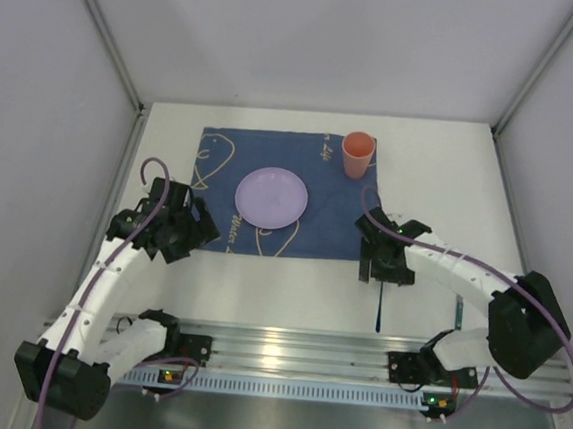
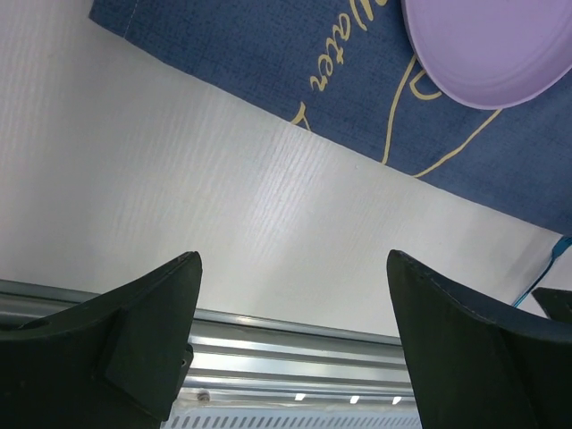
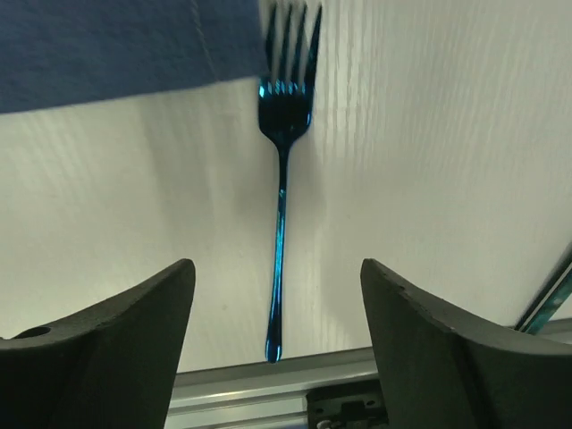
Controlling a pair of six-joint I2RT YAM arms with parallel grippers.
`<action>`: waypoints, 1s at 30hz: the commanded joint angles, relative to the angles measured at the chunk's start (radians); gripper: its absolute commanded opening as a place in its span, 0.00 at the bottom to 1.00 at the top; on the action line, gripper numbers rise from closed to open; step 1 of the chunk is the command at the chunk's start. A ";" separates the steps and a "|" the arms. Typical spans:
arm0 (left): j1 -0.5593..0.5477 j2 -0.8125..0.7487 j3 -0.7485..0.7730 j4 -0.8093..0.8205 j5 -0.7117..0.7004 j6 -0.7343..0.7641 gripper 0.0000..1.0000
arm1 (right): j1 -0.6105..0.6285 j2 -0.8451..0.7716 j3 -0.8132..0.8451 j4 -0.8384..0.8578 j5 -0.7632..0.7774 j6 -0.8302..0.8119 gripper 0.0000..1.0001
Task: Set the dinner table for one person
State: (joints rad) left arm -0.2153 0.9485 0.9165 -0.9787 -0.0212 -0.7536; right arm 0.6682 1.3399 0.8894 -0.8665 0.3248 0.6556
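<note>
The white dinner table carries a dark blue mat with a lilac plate on its middle and an orange cup upright at its far right corner. A shiny blue fork lies on the bare table just right of the mat's near right corner, with its handle reaching the table's near edge. My right gripper is open and empty above the fork, with the handle between the spread fingers. My left gripper is open and empty over bare table left of the mat.
An aluminium rail runs along the table's near edge. A thin teal utensil lies right of the fork, partly hidden by the right arm. Grey walls enclose the table at the back and on both sides.
</note>
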 commanded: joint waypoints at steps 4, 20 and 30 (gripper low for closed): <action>-0.030 0.007 0.031 0.045 0.012 0.003 0.90 | -0.087 0.083 -0.066 0.136 -0.136 0.067 0.67; -0.039 -0.109 0.033 -0.094 -0.046 -0.007 0.90 | -0.167 0.183 -0.210 0.373 -0.161 0.082 0.08; -0.047 -0.111 -0.076 0.084 0.113 0.031 0.90 | -0.165 0.013 -0.130 0.124 -0.035 0.102 0.00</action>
State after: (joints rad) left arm -0.2523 0.8295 0.8612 -0.9993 0.0006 -0.7509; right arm 0.5076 1.4178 0.7437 -0.6788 0.2039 0.7231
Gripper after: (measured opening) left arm 0.902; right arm 0.014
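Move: The fork lies almost under the right gripper, its middle about 6 cm below, some 2 cm back and 1 cm to the right, tines pointing forward. From that gripper, the placemat's near right corner is about 4 cm ahead and 1 cm left, the plate about 17 cm ahead and 26 cm left, and the spoon some 4 cm back and 18 cm right. From the left gripper the fork is about 40 cm right, 3 cm back and 15 cm below. Lower the right gripper about 6 cm onto the fork, dipping back some 2 cm and coming forward again on the way, and bring the fingers more upright while turning roughly 10 degrees clockwise. Close the part-open fingers fully to pinch the handle just behind the fork's head, drifting slightly right, then begin to rise. Let the empty, open left gripper ease back about 2 cm. ##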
